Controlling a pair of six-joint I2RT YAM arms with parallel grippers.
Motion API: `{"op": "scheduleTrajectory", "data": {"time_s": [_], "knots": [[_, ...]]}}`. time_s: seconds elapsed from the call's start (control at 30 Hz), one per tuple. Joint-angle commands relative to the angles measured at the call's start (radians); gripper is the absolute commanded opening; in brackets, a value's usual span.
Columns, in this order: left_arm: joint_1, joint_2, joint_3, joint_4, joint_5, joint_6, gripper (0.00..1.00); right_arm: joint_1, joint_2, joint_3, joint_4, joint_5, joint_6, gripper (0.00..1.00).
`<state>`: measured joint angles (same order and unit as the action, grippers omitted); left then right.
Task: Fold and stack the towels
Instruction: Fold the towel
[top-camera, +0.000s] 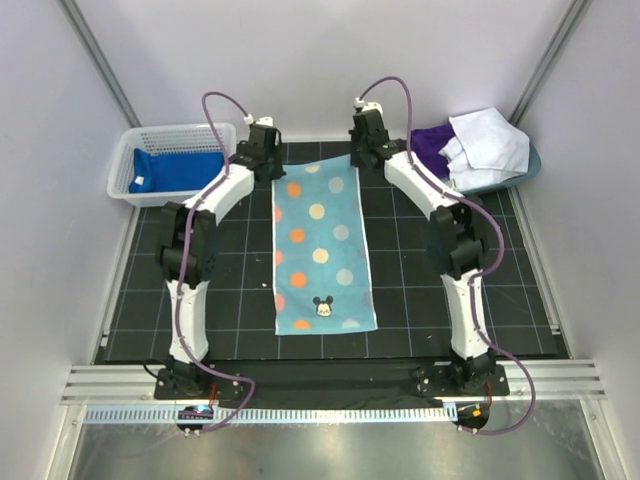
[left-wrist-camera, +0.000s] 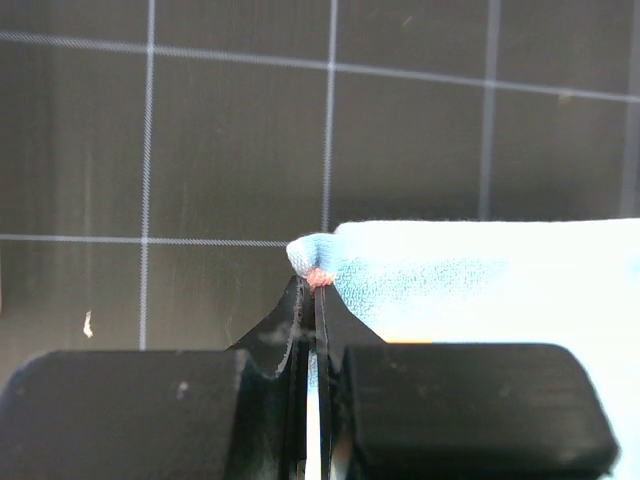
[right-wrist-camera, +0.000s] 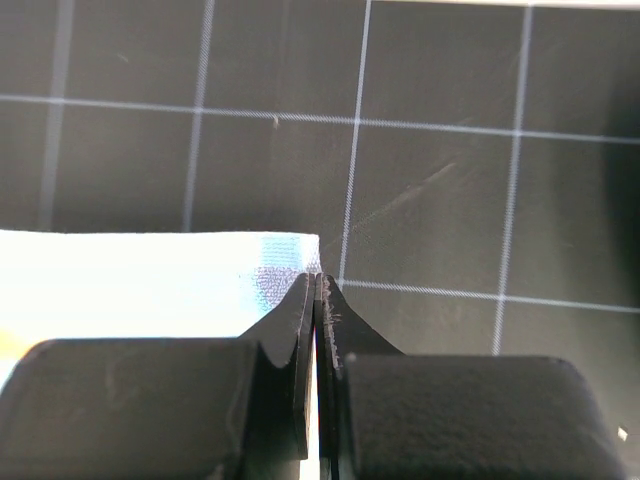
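A pastel blue towel with orange and blue polka dots (top-camera: 320, 245) lies spread out in the middle of the black grid mat, its far end lifted by my grippers, its long side running away from the arm bases. My left gripper (top-camera: 273, 172) is at its far left corner. In the left wrist view the gripper (left-wrist-camera: 318, 285) is shut and pinches the bunched corner of the towel (left-wrist-camera: 480, 280). My right gripper (top-camera: 361, 162) is at the far right corner. In the right wrist view it (right-wrist-camera: 316, 278) is shut on the towel's corner (right-wrist-camera: 130, 280). A royal blue towel (top-camera: 185, 170) lies in the basket.
A white mesh basket (top-camera: 125, 165) stands at the back left. A teal tub (top-camera: 527, 170) at the back right holds a purple towel (top-camera: 430, 145) and a crumpled white towel (top-camera: 490, 145). Grey walls close in the mat on three sides.
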<state>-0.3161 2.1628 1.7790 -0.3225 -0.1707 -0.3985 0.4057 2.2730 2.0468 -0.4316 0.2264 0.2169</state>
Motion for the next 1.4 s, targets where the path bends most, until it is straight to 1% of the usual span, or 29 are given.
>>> {"op": "scheduleTrajectory", "data": {"time_s": [0.0, 0.07, 0.13, 0.17, 0.2, 0.27, 0.33, 0.47, 0.5, 0.57, 0.63, 0.73, 0.93, 1.07, 1.17, 1.37], "knots": [[-0.009, -0.11, -0.042, 0.065, 0.0, 0.018, 0.0, -0.002, -0.139, -0.08, 0.079, 0.013, 0.015, 0.01], [-0.017, -0.156, -0.091, 0.066, -0.001, 0.012, 0.0, -0.001, -0.173, -0.118, 0.083, 0.008, 0.025, 0.01], [-0.032, -0.193, -0.13, 0.076, -0.007, 0.006, 0.0, 0.001, -0.236, -0.2, 0.094, 0.001, 0.047, 0.01], [-0.037, -0.207, -0.176, 0.08, -0.009, 0.006, 0.0, 0.002, -0.265, -0.233, 0.117, -0.002, 0.053, 0.01], [-0.044, -0.246, -0.199, 0.089, -0.012, 0.003, 0.0, 0.004, -0.314, -0.302, 0.125, -0.001, 0.073, 0.01], [-0.063, -0.285, -0.251, 0.092, -0.026, -0.017, 0.0, 0.011, -0.368, -0.376, 0.154, -0.006, 0.088, 0.01], [-0.08, -0.354, -0.332, 0.109, -0.027, -0.037, 0.0, 0.022, -0.447, -0.48, 0.166, -0.004, 0.12, 0.01], [-0.141, -0.466, -0.466, 0.108, -0.087, -0.098, 0.0, 0.059, -0.575, -0.666, 0.172, 0.013, 0.18, 0.01], [-0.155, -0.513, -0.519, 0.108, -0.101, -0.106, 0.0, 0.067, -0.598, -0.698, 0.174, 0.022, 0.19, 0.01], [-0.172, -0.55, -0.57, 0.088, -0.143, -0.149, 0.0, 0.082, -0.673, -0.788, 0.166, 0.027, 0.228, 0.01], [-0.189, -0.598, -0.64, 0.068, -0.15, -0.186, 0.0, 0.11, -0.726, -0.853, 0.171, 0.033, 0.252, 0.01], [-0.218, -0.655, -0.729, 0.036, -0.17, -0.24, 0.0, 0.148, -0.841, -1.002, 0.171, 0.056, 0.295, 0.01], [-0.293, -0.773, -0.89, 0.02, -0.191, -0.276, 0.01, 0.246, -0.974, -1.172, 0.148, 0.103, 0.363, 0.01], [-0.328, -0.837, -0.95, 0.019, -0.188, -0.303, 0.01, 0.303, -1.052, -1.261, 0.142, 0.133, 0.415, 0.01], [-0.36, -0.87, -0.96, 0.013, -0.176, -0.31, 0.01, 0.326, -1.101, -1.301, 0.131, 0.126, 0.452, 0.01], [-0.409, -0.914, -0.94, -0.059, -0.182, -0.327, 0.02, 0.351, -1.167, -1.311, 0.051, 0.126, 0.492, 0.01]]}}
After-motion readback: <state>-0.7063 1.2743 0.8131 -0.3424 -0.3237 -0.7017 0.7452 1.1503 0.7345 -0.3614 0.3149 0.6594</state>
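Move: Both grippers hold the far corners of the dotted towel. From the left hand, the towel's near-left corner lies about 40 cm back, 2 cm right and 9 cm down; from the right hand, its near-right corner is some 41 cm back, 5 cm right and 11 cm down. The white basket stands about 30 cm left and 4 cm ahead of the left hand, the cloth bin some 37 cm right and 4 cm ahead of the right. Keep both far corners pinched and lift about 4 cm, already drawing back; then sweep the held edge back over the towel towards its near edge, some 28 cm with the left gripper and 32 cm with the right. Sink again on the way, ending near the starting height, the right slightly below it and rolled 10 to 15 degrees, its left side rising. ##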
